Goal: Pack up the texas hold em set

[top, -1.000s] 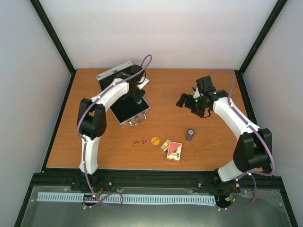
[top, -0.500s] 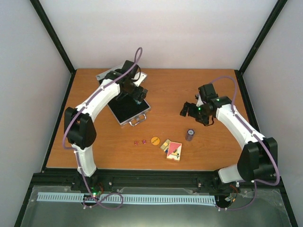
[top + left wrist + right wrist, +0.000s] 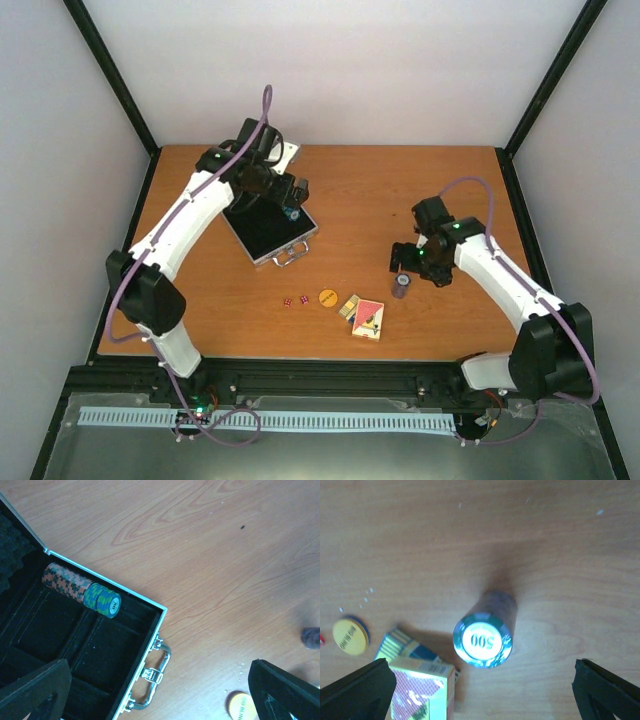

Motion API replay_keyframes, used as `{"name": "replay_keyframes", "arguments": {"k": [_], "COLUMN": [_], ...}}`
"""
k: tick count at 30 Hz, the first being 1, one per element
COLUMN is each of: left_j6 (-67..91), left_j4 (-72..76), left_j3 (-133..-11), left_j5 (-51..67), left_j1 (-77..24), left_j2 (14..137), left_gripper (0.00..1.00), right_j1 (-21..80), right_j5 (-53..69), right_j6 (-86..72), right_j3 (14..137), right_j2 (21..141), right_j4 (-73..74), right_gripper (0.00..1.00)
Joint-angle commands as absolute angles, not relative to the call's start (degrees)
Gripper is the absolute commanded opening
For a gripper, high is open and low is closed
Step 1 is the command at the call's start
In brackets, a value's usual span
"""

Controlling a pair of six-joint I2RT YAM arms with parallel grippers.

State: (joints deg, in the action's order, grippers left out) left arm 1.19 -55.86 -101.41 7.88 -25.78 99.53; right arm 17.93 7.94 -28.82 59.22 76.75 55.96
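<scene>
The silver case (image 3: 262, 236) lies open at the back left, its black lining showing. In the left wrist view a row of red and green-blue chips (image 3: 80, 590) lies on its side in the case (image 3: 75, 645), along the far wall. My left gripper (image 3: 292, 200) hangs open over the case's handle edge (image 3: 159, 700), holding nothing. My right gripper (image 3: 403, 260) is open above an upright chip stack (image 3: 482, 640) marked 500, one finger on each side of it and well apart (image 3: 480, 695). The orange button (image 3: 328, 297), two red dice (image 3: 295, 300) and the card decks (image 3: 366, 318) lie on the table near the front.
The case's handle and latch (image 3: 155, 672) jut toward the table's middle. The raised lid (image 3: 288, 152) stands behind the left arm. A card deck (image 3: 420, 692) lies close to the chip stack's left. Black frame posts line the table's sides.
My left gripper has opened, and the left arm has risen from the case and swung to the left. My right arm has come nearer and lower, ending over the upright chip stack.
</scene>
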Motion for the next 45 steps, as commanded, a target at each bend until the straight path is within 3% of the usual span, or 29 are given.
{"name": "replay_keyframes", "arguments": {"k": [1, 7, 10, 32, 39, 45], "left_j6": [3.4, 4.1, 4.7, 5.1, 5.0, 5.0], "left_j4": [-57.5, -59.3, -59.2, -59.8, -60.5, -61.1], "left_j3": [-101.6, -99.9, -97.7, -92.1, -92.5, -92.5], "left_j5": [10.7, 9.8, 10.1, 7.0, 6.4, 6.4], "left_j1": [-26.2, -26.2, -26.2, -26.2, -26.2, -26.1], "left_j2": [94.4, 90.3, 88.1, 81.3, 80.3, 79.4], "left_gripper": [1.0, 1.0, 1.0, 1.0, 1.0, 1.0], "right_j1": [22.7, 23.9, 24.0, 24.0, 24.1, 24.1], "right_j5": [4.0, 2.9, 0.4, 4.0, 4.0, 3.1], "right_j6": [-28.9, -29.7, -29.5, -26.2, -26.2, -27.0], "right_j3": [57.5, 57.3, 57.3, 57.7, 58.4, 58.8], "right_j2": [76.2, 77.8, 78.6, 88.2, 90.6, 89.9], "right_j4": [58.4, 57.3, 57.5, 52.2, 51.2, 51.8], "right_gripper": [0.97, 0.75, 0.69, 0.61, 0.46, 0.05]}}
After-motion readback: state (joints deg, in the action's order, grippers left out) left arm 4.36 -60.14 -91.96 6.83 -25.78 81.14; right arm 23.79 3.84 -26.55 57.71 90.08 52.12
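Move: The upright purple chip stack is almost beneath the right hand, roughly 1 cm back, 2 cm to its left and, at mid-height, 9 cm below. From that stack, the card box lies about 7 cm left and 6 cm nearer the base, the striped box some 11 cm left and 3 cm nearer, and the big blind button about 16 cm left and 1 cm nearer. From the left hand the chip stack is about 14 cm back, 24 cm right and 21 cm down. The right fingers close on the sides of the standing chip stack and pinch it, after the hand first eases back about 2 cm and then sinks roughly 7 cm over it, straightening to point nearly straight down. Meanwhile the open, empty left hand draws back, up and to its left above the case. ##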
